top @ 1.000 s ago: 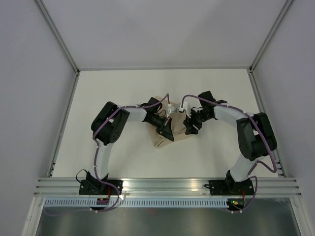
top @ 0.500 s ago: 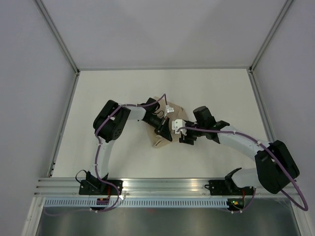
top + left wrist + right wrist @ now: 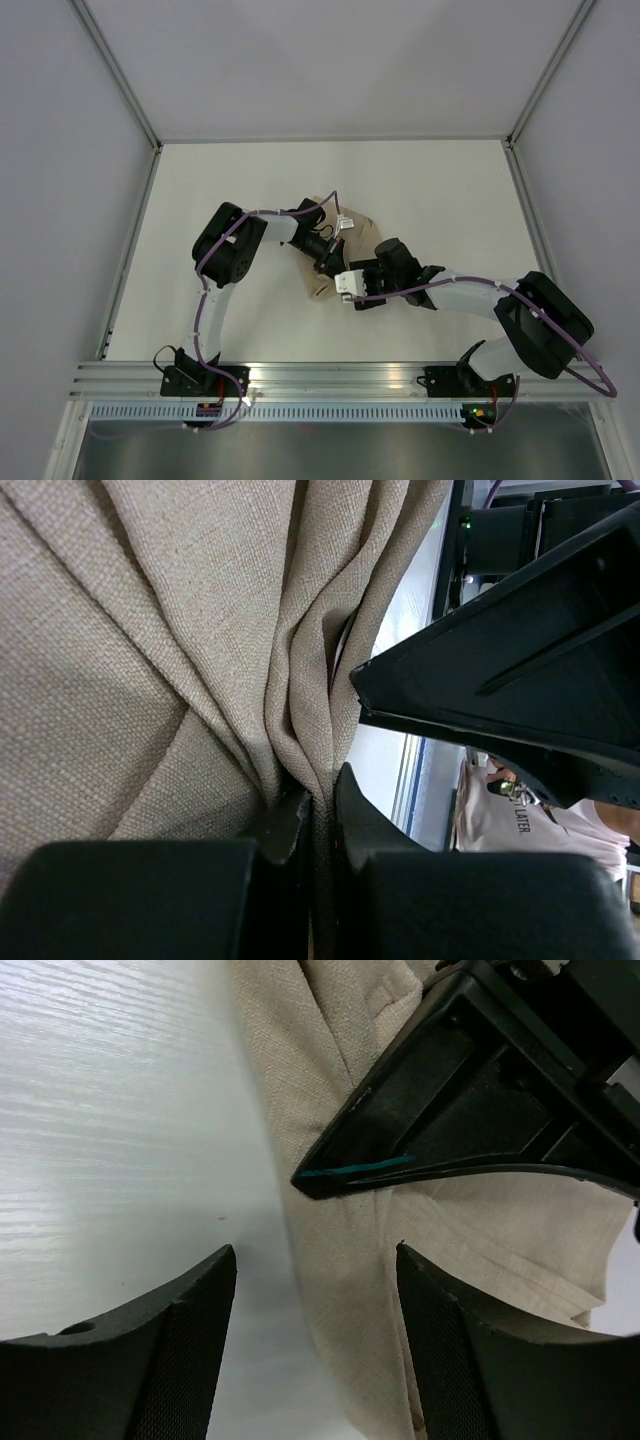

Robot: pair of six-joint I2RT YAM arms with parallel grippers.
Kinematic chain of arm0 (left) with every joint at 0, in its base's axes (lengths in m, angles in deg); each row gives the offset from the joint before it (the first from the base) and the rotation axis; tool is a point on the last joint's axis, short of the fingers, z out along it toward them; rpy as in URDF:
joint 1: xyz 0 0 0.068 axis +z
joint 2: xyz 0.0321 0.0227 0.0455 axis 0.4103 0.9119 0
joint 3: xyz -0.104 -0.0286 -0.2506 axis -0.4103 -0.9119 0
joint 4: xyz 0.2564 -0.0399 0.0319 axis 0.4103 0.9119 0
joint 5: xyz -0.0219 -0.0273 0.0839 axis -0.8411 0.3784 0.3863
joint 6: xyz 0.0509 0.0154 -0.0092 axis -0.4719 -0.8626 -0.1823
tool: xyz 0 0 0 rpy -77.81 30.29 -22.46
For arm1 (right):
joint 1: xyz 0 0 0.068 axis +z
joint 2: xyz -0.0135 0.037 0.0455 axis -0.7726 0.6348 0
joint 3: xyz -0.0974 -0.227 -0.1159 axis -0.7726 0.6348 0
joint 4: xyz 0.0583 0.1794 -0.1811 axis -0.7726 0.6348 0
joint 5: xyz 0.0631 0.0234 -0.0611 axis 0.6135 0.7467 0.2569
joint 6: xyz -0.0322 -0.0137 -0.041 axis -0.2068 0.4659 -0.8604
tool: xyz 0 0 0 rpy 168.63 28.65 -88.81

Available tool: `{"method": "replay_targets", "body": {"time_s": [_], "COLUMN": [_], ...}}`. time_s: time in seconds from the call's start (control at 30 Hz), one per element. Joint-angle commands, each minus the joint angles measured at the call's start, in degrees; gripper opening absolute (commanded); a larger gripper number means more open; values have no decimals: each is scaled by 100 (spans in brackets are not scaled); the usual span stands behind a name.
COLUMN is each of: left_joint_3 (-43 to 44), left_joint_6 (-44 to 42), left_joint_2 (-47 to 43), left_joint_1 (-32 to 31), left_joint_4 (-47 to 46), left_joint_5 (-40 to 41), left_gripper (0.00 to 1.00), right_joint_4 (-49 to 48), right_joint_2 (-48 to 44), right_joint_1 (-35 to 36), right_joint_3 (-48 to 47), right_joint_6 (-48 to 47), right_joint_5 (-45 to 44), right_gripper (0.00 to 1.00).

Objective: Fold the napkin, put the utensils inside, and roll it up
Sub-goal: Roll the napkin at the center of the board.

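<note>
The tan napkin lies bunched at the middle of the white table, mostly under both arms. My left gripper is shut on a gathered fold of the napkin, and the cloth runs straight up between its fingertips. My right gripper is low at the napkin's near edge. It stands open, straddling the napkin's hem without touching it. The left gripper's black finger crosses just beyond it. The utensils are hidden.
The white table extends on all sides of the cloth and shows bare in the right wrist view. An aluminium rail with the arm bases runs along the near edge. Grey enclosure walls stand left, right and behind.
My right arm swung from the napkin's far right side round to its near edge, stretching low, and its jaws widened. The left gripper kept its pinch on the cloth and barely moved.
</note>
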Motion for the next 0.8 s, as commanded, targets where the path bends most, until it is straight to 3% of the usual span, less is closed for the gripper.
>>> {"method": "replay_targets", "body": {"time_s": [0.0,0.5,0.77], "left_joint_3": [-79,0,0], "left_joint_6": [-280,-412,-429], "left_joint_2": [437,507,454], "left_joint_1": [-22,-22,-22], "left_joint_4": [290,395,404], "left_joint_5": [1176,1035,1035], "left_gripper": [2,2,4], "right_joint_4": [-606,554,976], "right_joint_2": [268,945,1147], "right_joint_1": [53,79,71], "right_joint_3": [13,-655,-858], "right_joint_6": [-238,-687,-695], "right_joint_5": [-236,-324,-333], "right_gripper": [71,57,34]}}
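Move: The stretch of napkin roll I want lies about 2 cm ahead of my right hand, 1 cm left and 1 cm below it. My left fingertips, already clamped on the roll, are some 5 cm left of the right hand and 2 cm ahead; the unrolled napkin's middle is about 11 cm ahead, 3 cm left and 2 cm down. From my left hand, that stretch is about 4 cm right, level fore and aft. With my left hand holding still and keeping its pinch on the bunched roll, I slide my right hand forward and left about 2.5 cm to the roll's free stretch beside the left fingertips. Then I sink about 1 cm, easing slightly back, tip the fingers some 5 degrees steeper and close them by about half around the roll, one finger on its near side and one on the napkin side. ##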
